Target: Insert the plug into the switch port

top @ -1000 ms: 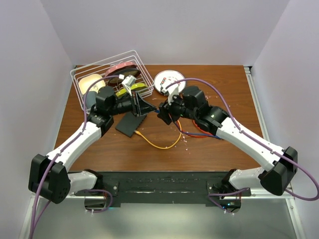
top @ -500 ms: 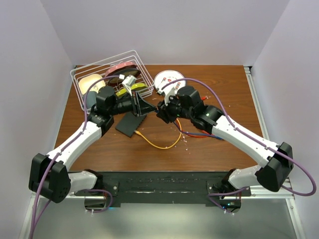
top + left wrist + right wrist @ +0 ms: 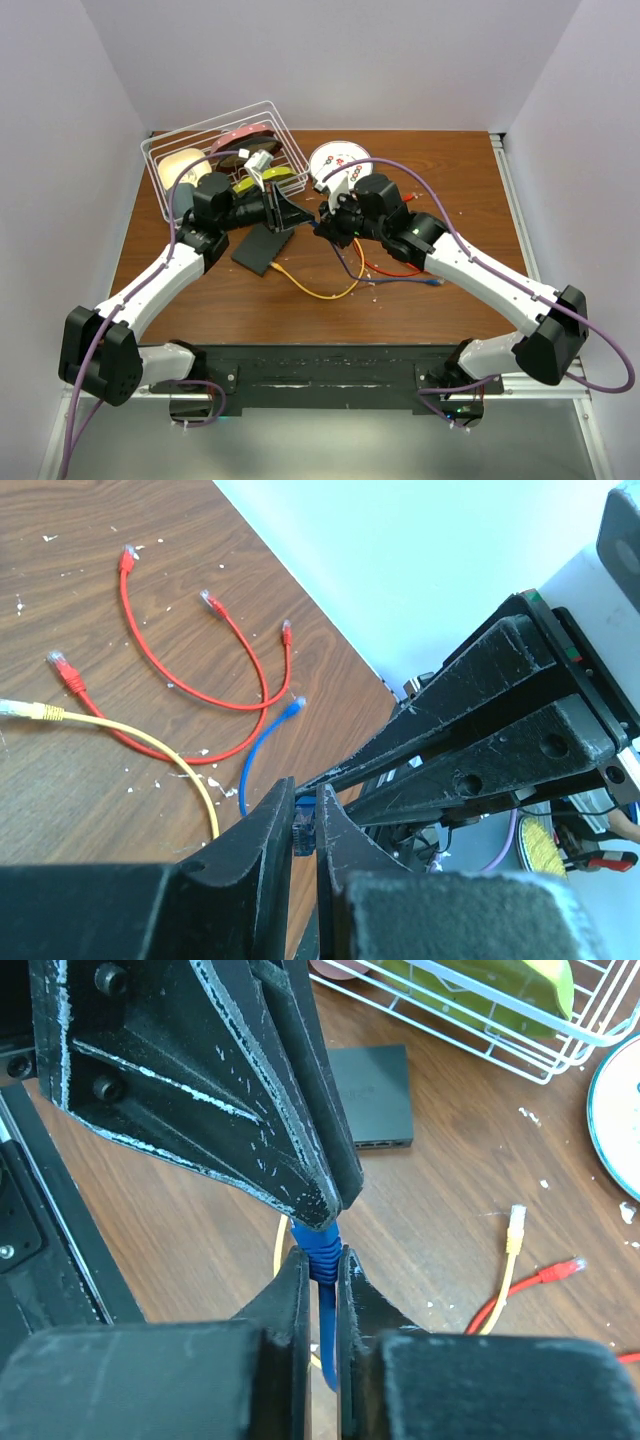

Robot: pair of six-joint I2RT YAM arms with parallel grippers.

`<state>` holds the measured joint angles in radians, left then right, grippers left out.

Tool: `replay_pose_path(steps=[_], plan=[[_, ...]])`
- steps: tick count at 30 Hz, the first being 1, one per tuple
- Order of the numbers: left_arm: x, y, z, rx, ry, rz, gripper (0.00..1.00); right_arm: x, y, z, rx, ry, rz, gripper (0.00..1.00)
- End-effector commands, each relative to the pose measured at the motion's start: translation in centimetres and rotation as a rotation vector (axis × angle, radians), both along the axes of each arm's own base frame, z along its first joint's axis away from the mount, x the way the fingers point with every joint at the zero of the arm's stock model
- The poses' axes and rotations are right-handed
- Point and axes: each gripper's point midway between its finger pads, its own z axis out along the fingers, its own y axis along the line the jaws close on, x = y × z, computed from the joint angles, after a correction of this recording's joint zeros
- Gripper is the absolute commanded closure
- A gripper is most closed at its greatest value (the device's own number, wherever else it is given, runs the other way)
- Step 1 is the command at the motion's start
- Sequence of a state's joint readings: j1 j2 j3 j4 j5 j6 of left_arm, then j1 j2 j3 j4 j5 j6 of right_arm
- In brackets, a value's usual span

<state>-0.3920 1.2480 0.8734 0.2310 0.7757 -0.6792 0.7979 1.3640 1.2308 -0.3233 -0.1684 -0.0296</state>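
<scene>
The blue cable's plug (image 3: 303, 830) is pinched between the fingers of my left gripper (image 3: 305, 788), which is shut on it above the table. My right gripper (image 3: 321, 1256) meets it tip to tip and is shut on the ribbed blue boot (image 3: 317, 1237) just behind that plug. The cable (image 3: 345, 266) hangs down from there. In the top view the left gripper (image 3: 298, 222) and the right gripper (image 3: 322, 226) touch at mid-table. The switch (image 3: 257, 248), a flat black box, lies on the wood below the left gripper. Its sockets (image 3: 383, 1142) face the near side.
A white wire basket (image 3: 160, 160) with dishes stands at the back left. A round patterned plate (image 3: 335, 160) lies behind the grippers. Loose red cables (image 3: 200, 670) and a yellow cable (image 3: 130, 735) lie on the table to the right of the switch.
My right gripper has closed on the blue cable's boot, after standing open a second ago. The right arm has barely moved. The left arm has stayed still.
</scene>
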Motion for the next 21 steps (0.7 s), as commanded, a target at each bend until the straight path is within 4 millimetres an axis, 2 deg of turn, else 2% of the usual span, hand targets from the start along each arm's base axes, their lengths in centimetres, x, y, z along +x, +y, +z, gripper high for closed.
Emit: replay_pose_path(steps=[1, 3, 4, 5, 8, 11, 13, 15, 16, 21], plan=[[-0.2, -0.3, -0.5, 0.002, 0.017, -0.028, 1.00, 1.6, 0.4, 4.7, 0.117, -0.114, -0.056, 1.00], [0.1, -0.2, -1.1, 0.017, 0.014, -0.015, 0.97, 1.7, 0.4, 4.3, 0.108, -0.108, -0.062, 1.00], [0.5, 0.0, -1.5, 0.031, 0.021, 0.011, 0.86, 1.8, 0.3, 3.9, 0.099, -0.104, -0.069, 1.00], [0.8, 0.2, -1.7, 0.040, 0.022, 0.026, 0.58, 1.8, 0.4, 3.6, 0.094, -0.099, -0.070, 1.00], [2.3, 1.4, -2.8, 0.089, 0.023, 0.126, 0.31, 1.7, 0.6, 2.3, 0.071, -0.069, -0.057, 1.00], [4.0, 3.6, -4.0, 0.136, 0.025, 0.254, 0.22, 1.4, 0.8, 0.5, 0.044, -0.033, -0.036, 1.00], [5.2, 5.7, -4.9, 0.183, 0.029, 0.367, 0.21, 1.4, 1.0, -0.6, 0.029, -0.008, -0.029, 1.00], [5.7, 7.4, -5.7, 0.232, 0.020, 0.448, 0.21, 1.2, 1.4, -2.2, 0.019, 0.041, -0.027, 1.00], [6.3, 8.9, -6.0, 0.268, 0.015, 0.533, 0.21, 1.3, 1.5, -2.7, 0.011, 0.051, -0.023, 1.00], [6.7, 13.6, -9.3, 0.396, 0.037, 0.749, 0.21, 1.5, 2.7, -7.3, -0.048, 0.131, 0.010, 1.00]])
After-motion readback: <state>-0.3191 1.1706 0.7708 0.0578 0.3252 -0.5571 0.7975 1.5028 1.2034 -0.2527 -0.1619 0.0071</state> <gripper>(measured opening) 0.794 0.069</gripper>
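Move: The switch lies about 13 cm to the left of the right hand, some 7 cm ahead and 18 cm below; the yellow plug seated in its near right side is about 11 cm left and 4 cm ahead. The dish rack stands roughly 26 cm left and 26 cm ahead. From the left hand, still on the blue plug's clear end, the switch is about 11 cm left, 6 cm ahead and 18 cm down. Left, down and forward, some 11 cm in all, the left hand draws off the blue plug towards the switch: its fingers spread wide, release the clear end, and the hand turns about 30 degrees counter-clockwise. The right keeps the blue plug pinched by its boot, at first almost still, then sinks over 5 cm, easing a little left and forward towards the switch. ##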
